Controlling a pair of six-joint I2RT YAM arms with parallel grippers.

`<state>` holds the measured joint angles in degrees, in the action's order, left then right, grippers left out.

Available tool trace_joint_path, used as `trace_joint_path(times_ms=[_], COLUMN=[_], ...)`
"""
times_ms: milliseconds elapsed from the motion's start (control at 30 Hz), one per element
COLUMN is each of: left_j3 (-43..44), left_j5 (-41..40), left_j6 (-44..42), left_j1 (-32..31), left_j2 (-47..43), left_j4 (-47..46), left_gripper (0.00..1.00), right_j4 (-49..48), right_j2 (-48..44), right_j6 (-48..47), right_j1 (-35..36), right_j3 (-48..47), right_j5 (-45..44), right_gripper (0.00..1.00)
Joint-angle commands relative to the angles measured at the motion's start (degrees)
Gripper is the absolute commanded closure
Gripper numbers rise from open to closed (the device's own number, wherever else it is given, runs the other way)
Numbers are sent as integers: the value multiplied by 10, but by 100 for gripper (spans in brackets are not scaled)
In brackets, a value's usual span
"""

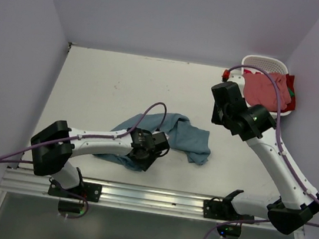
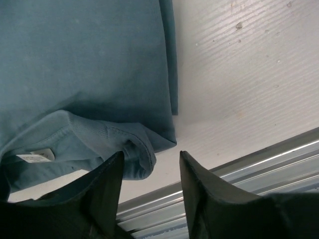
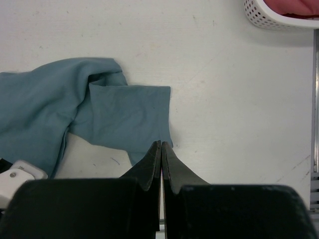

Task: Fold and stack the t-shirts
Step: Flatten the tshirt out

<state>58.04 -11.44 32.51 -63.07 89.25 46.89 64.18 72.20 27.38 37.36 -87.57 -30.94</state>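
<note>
A teal-blue t-shirt (image 1: 184, 136) lies crumpled mid-table. My left gripper (image 1: 146, 152) is down at its near left corner. In the left wrist view the jaws of that gripper (image 2: 150, 155) stand apart. The shirt's collar hem (image 2: 134, 149) bulges beside the left fingertip, with a white neck label (image 2: 36, 157) further left. My right gripper (image 1: 223, 108) hovers right of the shirt. Its fingers are pressed shut on nothing (image 3: 161, 143) above the teal cloth's (image 3: 75, 109) edge. A salmon t-shirt (image 1: 267, 90) is heaped in the basket.
A white slotted basket (image 1: 266, 64) stands at the back right corner, and its rim (image 3: 271, 17) shows in the right wrist view. A metal rail (image 1: 154, 196) runs along the near table edge, just below the left gripper's fingers (image 2: 199, 194). Walls enclose the table on three sides.
</note>
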Motion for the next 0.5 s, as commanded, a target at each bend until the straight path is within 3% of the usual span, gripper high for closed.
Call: trace_joint_path(times_ms=[0,100,133,233,467], left_j3=[-21,-34,-35,-28,98], left_j5=[23,32,34,20,-79], left_j6=[23,25,26,33,56], left_j1=[-2,-2,-2,-2,0], left_j2=[-7,-7,-7,-7,-69], left_j4=[-32,-45,-50,-44,21], left_gripper=[50,71,83,100,100], right_j4=[-16,-17,-17,-17,-18], right_j2=[-17,-20,-21,-23,-37], right_j6=[-7,-7,-7,-9,-12], right_j1=[-7,-11,-11,-17,-33], right_j3=[6,10,11,14,25], right_j5=[3,4,4,4,3], right_gripper=[100,100,100,100,100])
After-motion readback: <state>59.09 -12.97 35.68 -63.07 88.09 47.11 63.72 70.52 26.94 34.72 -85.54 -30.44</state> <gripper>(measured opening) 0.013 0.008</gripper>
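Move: The left hand hovers just over the T-shirt's near edge, whose raised fold lies about 2 cm below it, 1 cm back and 1 cm to its left. The shirt's white tag is roughly 8 cm to that hand's left and 4 cm farther out. The table's near rim runs some 5 cm behind the hand. From the right hand, the same fold lies about 15 cm back, 20 cm to the left and 26 cm below. Down and slightly back, the left hand eases about 1.5 cm onto the T-shirt's near edge while its half-open fingers shut fully and pinch the fold between their tips. It then turns back up and forward, rising about 2.5 cm from its lowest point with the cloth kept in the grip. ##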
